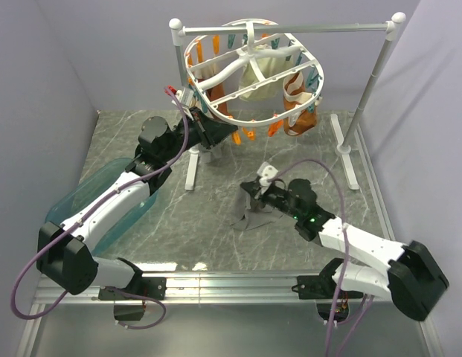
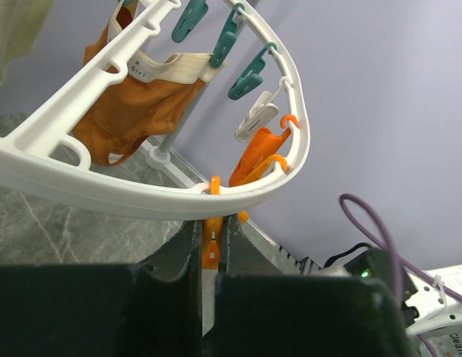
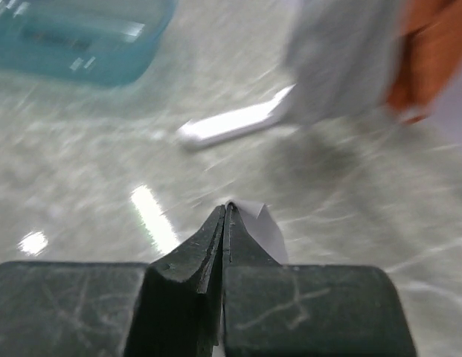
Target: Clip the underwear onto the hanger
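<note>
The white oval hanger [image 1: 216, 104] hangs from the rail at the back, tilted, with orange and teal pegs along its rim [image 2: 141, 197]. My left gripper [image 1: 229, 132] reaches up under its near rim and is shut on an orange peg [image 2: 210, 242]. The grey underwear [image 1: 245, 212] droops from my right gripper [image 1: 260, 184] to the marble tabletop at centre. In the right wrist view that gripper [image 3: 225, 212] is shut, with a pale fold of the underwear [image 3: 266, 227] sticking out beside its tips. The right gripper is lower than the hanger and to the right of the left gripper.
A white rail stand [image 1: 290, 30] with ball-capped posts carries the hanger; its feet [image 1: 192, 169] rest on the table. A brown-orange garment [image 2: 134, 111] and a cream cloth [image 1: 264, 74] hang clipped to the frame. A teal bin [image 1: 104, 197] lies at left. Walls close three sides.
</note>
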Controlling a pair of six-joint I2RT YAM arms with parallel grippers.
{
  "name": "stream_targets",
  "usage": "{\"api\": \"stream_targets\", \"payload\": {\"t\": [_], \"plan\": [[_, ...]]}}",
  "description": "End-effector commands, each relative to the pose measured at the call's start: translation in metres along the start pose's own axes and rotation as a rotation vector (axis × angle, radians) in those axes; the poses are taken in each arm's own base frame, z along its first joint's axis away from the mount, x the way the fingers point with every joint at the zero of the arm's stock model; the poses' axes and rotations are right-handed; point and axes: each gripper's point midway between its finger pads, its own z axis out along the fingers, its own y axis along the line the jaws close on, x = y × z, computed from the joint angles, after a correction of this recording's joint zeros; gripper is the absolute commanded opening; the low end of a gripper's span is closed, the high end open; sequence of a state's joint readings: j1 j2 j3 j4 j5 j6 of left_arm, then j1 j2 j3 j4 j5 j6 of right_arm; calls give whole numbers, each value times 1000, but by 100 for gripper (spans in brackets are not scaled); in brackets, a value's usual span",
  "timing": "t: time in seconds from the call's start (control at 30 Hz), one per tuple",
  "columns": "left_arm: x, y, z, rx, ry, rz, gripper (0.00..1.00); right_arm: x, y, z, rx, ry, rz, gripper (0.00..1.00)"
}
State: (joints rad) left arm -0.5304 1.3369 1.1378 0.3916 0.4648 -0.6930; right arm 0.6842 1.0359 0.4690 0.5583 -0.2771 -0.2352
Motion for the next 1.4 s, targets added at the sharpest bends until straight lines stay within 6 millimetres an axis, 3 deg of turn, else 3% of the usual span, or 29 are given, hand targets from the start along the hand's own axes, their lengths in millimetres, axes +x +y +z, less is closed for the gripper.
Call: {"api": "stream_targets", "payload": {"t": [0.0,0.07,0.27,0.3,0.4,0.43,0.5,0.53,0.6,0.63,0.7,0.73,0.8,0.83,0.9,0.93,1.0,1.17,1.37], "plan": [[-1,-10,-2,38,10,0,0,25,36,15,-137,127,100,0],[-1,-8,-2,33,8,-2,0,26,42,24,-147,109,108,0],[-2,-8,1,33,10,-3,0,37,99,55,-357,171,96,3],[-3,-8,1,33,10,2,0,48,118,49,-433,233,89,25],[-3,-9,0,31,15,16,0,59,140,29,-585,290,31,48],[-3,-10,-1,34,17,20,0,70,138,19,-592,318,21,53],[-3,-11,-3,35,16,32,0,66,127,6,-595,276,-59,65],[-2,-11,-4,35,18,30,0,77,113,-2,-560,292,-69,66],[-1,-11,-4,38,20,24,0,79,97,-8,-536,284,-132,70],[-1,-11,-4,40,19,24,0,82,82,-7,-508,296,-153,70],[-1,-11,-4,44,17,18,0,86,74,-2,-516,299,-171,69],[0,-9,-3,44,19,16,0,77,69,7,-524,294,-204,68],[0,-10,-1,49,21,12,0,91,63,16,-545,359,-209,66],[-1,-10,-1,49,18,14,0,72,57,32,-553,321,-222,66],[-2,-10,-1,49,18,17,0,93,57,33,-613,416,-209,67],[-1,-10,-1,48,19,17,0,84,52,44,-626,408,-236,68],[-2,-9,-1,46,19,19,0,107,54,46,-690,467,-272,71],[-1,-8,0,48,24,13,0,117,53,70,-752,471,-306,79],[-1,-5,1,42,29,10,0,132,62,72,-861,533,-300,83]]}}
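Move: Hanging from the right hand's shut fingertips, the grey underwear has its middle some 13 cm below and 2 cm back. The tabletop patch it is taken to lies about 5 cm left, level fore and aft, and 20 cm down. From this hand, the rack foot stands about 12 cm ahead, 20 cm left and 20 cm down. From the left hand, that patch lies 6 cm back, 3 cm right and some 37 cm below. Swinging left and down about 9 cm each, the right hand draws back some 8 cm and opens wide, letting go of the underwear. With the fingers open it edges right, then comes forward about 10 cm and left again over the cloth, sinking 5 cm more as the fingers turn counter-clockwise and tip some 40 degrees down. ##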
